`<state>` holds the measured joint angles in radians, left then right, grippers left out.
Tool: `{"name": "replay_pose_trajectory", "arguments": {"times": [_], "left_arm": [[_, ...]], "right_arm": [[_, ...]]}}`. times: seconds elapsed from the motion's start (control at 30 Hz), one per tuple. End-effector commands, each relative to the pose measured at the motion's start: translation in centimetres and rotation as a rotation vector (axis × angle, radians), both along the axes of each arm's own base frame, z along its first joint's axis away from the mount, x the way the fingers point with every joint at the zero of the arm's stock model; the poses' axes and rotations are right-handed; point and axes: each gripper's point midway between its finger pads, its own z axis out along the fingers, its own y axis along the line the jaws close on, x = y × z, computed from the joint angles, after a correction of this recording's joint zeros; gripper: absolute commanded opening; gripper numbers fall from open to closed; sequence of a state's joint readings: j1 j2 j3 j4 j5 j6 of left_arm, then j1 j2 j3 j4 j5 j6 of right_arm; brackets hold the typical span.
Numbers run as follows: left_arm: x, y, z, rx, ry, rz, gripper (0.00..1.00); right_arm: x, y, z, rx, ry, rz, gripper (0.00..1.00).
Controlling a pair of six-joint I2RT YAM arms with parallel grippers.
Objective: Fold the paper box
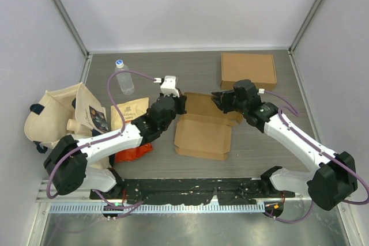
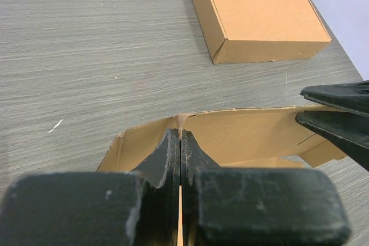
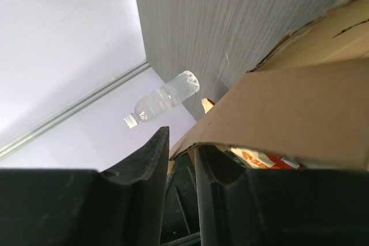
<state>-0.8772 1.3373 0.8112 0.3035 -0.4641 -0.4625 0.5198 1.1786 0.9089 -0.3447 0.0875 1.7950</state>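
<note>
The paper box [image 1: 202,133] lies unfolded in the middle of the table, with its far walls raised. My left gripper [image 1: 180,103] is at its far left corner. In the left wrist view the gripper [image 2: 180,133] is shut on the upright edge of the brown wall [image 2: 242,136], with a sliver of card between the pads. My right gripper [image 1: 218,99] is at the far right flap. In the right wrist view its jaws [image 3: 181,139] stand narrowly apart around the flap's corner [image 3: 288,113]. The card rests against one finger and a gap shows beside the other.
A folded-up cardboard box [image 1: 248,70] sits at the back right. A clear water bottle [image 1: 124,79] stands at the back left. A cloth bag [image 1: 57,113], a brown packet [image 1: 130,113] and a red packet [image 1: 132,152] lie on the left.
</note>
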Motion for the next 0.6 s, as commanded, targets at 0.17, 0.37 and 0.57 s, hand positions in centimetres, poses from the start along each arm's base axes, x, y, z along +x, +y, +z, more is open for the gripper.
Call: {"name": "replay_pose_trajectory", "arguments": {"times": [0.17,0.37,0.57], "left_arm": [[0.5,-0.9,1.8,-0.050,-0.060,-0.002,0.00],[-0.5,-0.7,1.1,-0.033,-0.024,-0.041,0.29],[-3.4,2.6,2.3,-0.064,0.052,-0.046,0.59]], "right_arm": [[1.1,0.7,0.1,0.045,-0.039,-0.022,0.15],[1.0,0.7,-1.0,0.013,-0.083,0.007,0.01],[0.3,-0.1,-2.1,0.019,-0.156,0.003,0.01]]}}
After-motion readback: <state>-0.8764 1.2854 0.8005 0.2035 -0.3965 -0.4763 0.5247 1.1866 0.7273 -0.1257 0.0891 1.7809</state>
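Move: The right hand's half-open fingers already straddle the raised box flap's top edge, right at the hand point. The left fingers still pinch that flap's left corner, at their own hand point. The box tray's middle lies some 9 cm back, 4 cm left and 13 cm below the right hand; the closed box is about 17 cm ahead, 14 cm right and 12 cm below it. Right fingers pinch the flap edge and lower it about 4 cm; left fingers open, let go and back off. ##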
